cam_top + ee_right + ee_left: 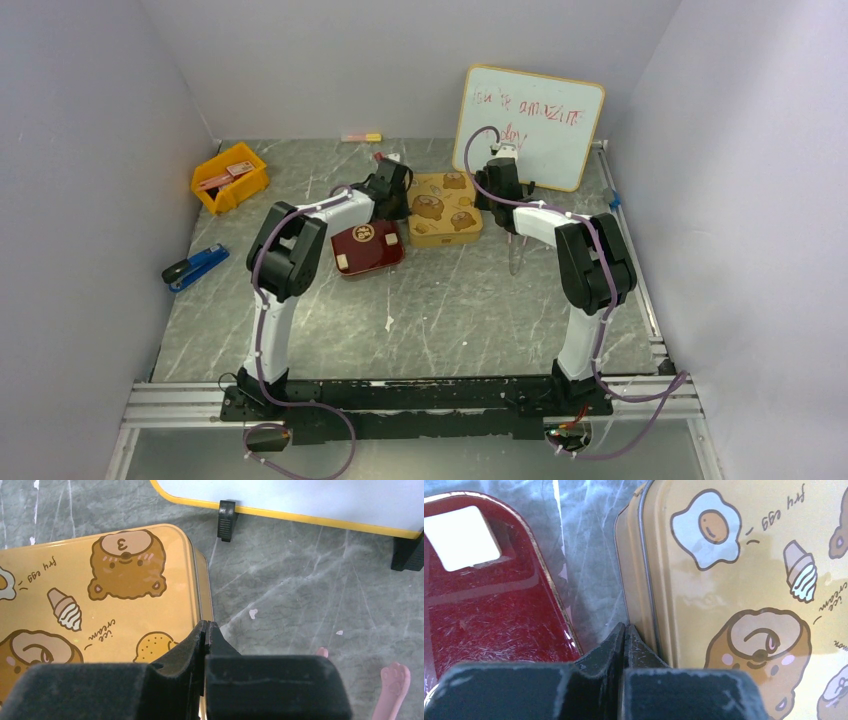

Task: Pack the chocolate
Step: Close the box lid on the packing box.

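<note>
The gold tin (pixel 445 208) with bear pictures lies lid-on in the middle of the table. To its left is the dark red tray (pixel 367 247), with two pale square pieces (pixel 461 537) on it that look like chocolate. No other chocolate shows. My left gripper (pixel 625 626) is shut and empty, its tips down at the left wall of the gold tin (pixel 734 595), in the gap next to the red tray (pixel 489 615). My right gripper (pixel 206 623) is shut too, with its tips at the right edge of the gold tin (pixel 100 595).
A whiteboard (pixel 530 125) stands behind the tin, its black feet (pixel 226 520) on the table. A yellow bin (pixel 230 178) and a blue stapler (pixel 195 267) sit at the left. A pink paw-shaped stick (pixel 395 685) lies right of my right gripper.
</note>
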Available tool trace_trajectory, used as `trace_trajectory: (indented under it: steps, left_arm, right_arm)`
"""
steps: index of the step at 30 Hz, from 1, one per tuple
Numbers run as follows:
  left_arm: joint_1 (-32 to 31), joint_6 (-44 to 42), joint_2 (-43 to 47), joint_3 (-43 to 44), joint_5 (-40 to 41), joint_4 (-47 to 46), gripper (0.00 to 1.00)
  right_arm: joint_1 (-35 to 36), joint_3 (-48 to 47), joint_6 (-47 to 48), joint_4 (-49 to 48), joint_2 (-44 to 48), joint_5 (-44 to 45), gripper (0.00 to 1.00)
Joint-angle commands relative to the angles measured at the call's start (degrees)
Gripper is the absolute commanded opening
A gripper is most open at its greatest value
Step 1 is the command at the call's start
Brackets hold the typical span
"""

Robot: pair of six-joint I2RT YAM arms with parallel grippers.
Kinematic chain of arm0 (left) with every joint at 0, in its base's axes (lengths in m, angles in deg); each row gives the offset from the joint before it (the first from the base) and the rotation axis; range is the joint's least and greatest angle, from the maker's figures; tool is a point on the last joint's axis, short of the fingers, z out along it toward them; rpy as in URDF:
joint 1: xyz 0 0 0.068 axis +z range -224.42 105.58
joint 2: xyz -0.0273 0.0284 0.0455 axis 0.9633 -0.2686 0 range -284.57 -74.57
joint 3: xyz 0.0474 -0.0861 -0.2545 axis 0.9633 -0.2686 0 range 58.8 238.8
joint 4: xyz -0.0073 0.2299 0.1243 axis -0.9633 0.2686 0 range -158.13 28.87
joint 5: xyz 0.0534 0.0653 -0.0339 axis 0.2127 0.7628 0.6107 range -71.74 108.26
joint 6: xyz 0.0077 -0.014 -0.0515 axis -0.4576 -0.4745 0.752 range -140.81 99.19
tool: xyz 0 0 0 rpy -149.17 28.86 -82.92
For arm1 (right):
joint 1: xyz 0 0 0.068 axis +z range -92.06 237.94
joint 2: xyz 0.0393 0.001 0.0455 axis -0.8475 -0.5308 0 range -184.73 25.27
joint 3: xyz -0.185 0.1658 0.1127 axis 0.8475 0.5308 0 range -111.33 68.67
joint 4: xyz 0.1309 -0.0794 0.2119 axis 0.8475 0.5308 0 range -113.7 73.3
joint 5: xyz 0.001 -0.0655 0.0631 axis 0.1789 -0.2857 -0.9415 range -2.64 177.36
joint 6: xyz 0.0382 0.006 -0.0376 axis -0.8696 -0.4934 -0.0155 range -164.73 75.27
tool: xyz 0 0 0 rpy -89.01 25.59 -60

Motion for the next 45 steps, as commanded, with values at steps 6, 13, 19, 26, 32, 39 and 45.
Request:
trace_trajectory:
  steps: [6,13,19,26,32,39,45]
  left_arm:
    - [-4.4,0.4,-2.0,5.1,-4.2,-2.9,0.05]
    - [-3.9,0.1,-0.1,3.1,-1.9,-2.0,0.05]
    - [-2.8,0.3,2.2,0.9,-0.6,-1.2,0.05]
    - [-1.5,0.7,5.0,-1.4,1.0,-0.5,0.05]
    - [-0.8,0.5,6.7,-1.4,2.4,0.1,0.05]
    - [-0.3,-0.1,7.6,-0.8,3.4,1.5,0.05]
    - [0.0,0.2,8.2,-1.7,3.6,1.7,0.05]
  right_arm:
    - [1.9,-1.5,-0.1,-0.3,1.8,-4.1,0.03]
    - [1.9,-1.8,0.2,0.3,1.7,-2.8,0.04]
    - [1.8,-1.5,0.1,0.6,2.3,-1.5,0.05]
    - [1.1,-2.4,0.2,1.2,2.9,-0.6,0.13]
    - [-0.2,-3.1,0.1,1.9,3.1,-0.5,0.24]
    - [-1.8,-2.9,-0.1,2.0,3.7,-0.9,0.25]
    - [-2.7,-2.8,0.0,1.9,3.9,-2.8,0.25]
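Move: The lidded packing box lies between the hands: its middle is about 7 cm to the right of the left hand, 1 cm ahead and roughly level with it. From the right hand it is some 7 cm left, 2 cm back and 3 cm lower. The dark red tray lies about 8 cm left of the left hand, 6 cm back and 3 cm lower; the tongs are some 6 cm right of the right hand, 11 cm back and 6 cm down. The packing box's left side, already touched by the shut left fingers, is pushed slightly right as that hand eases right and down about 1 cm. The hand then slides back 1.5 cm, rises some 3 cm and drifts left. At the right side the right hand yields 1 cm rightward, waits, opens its fingers about a quarter and drifts a little farther right. ##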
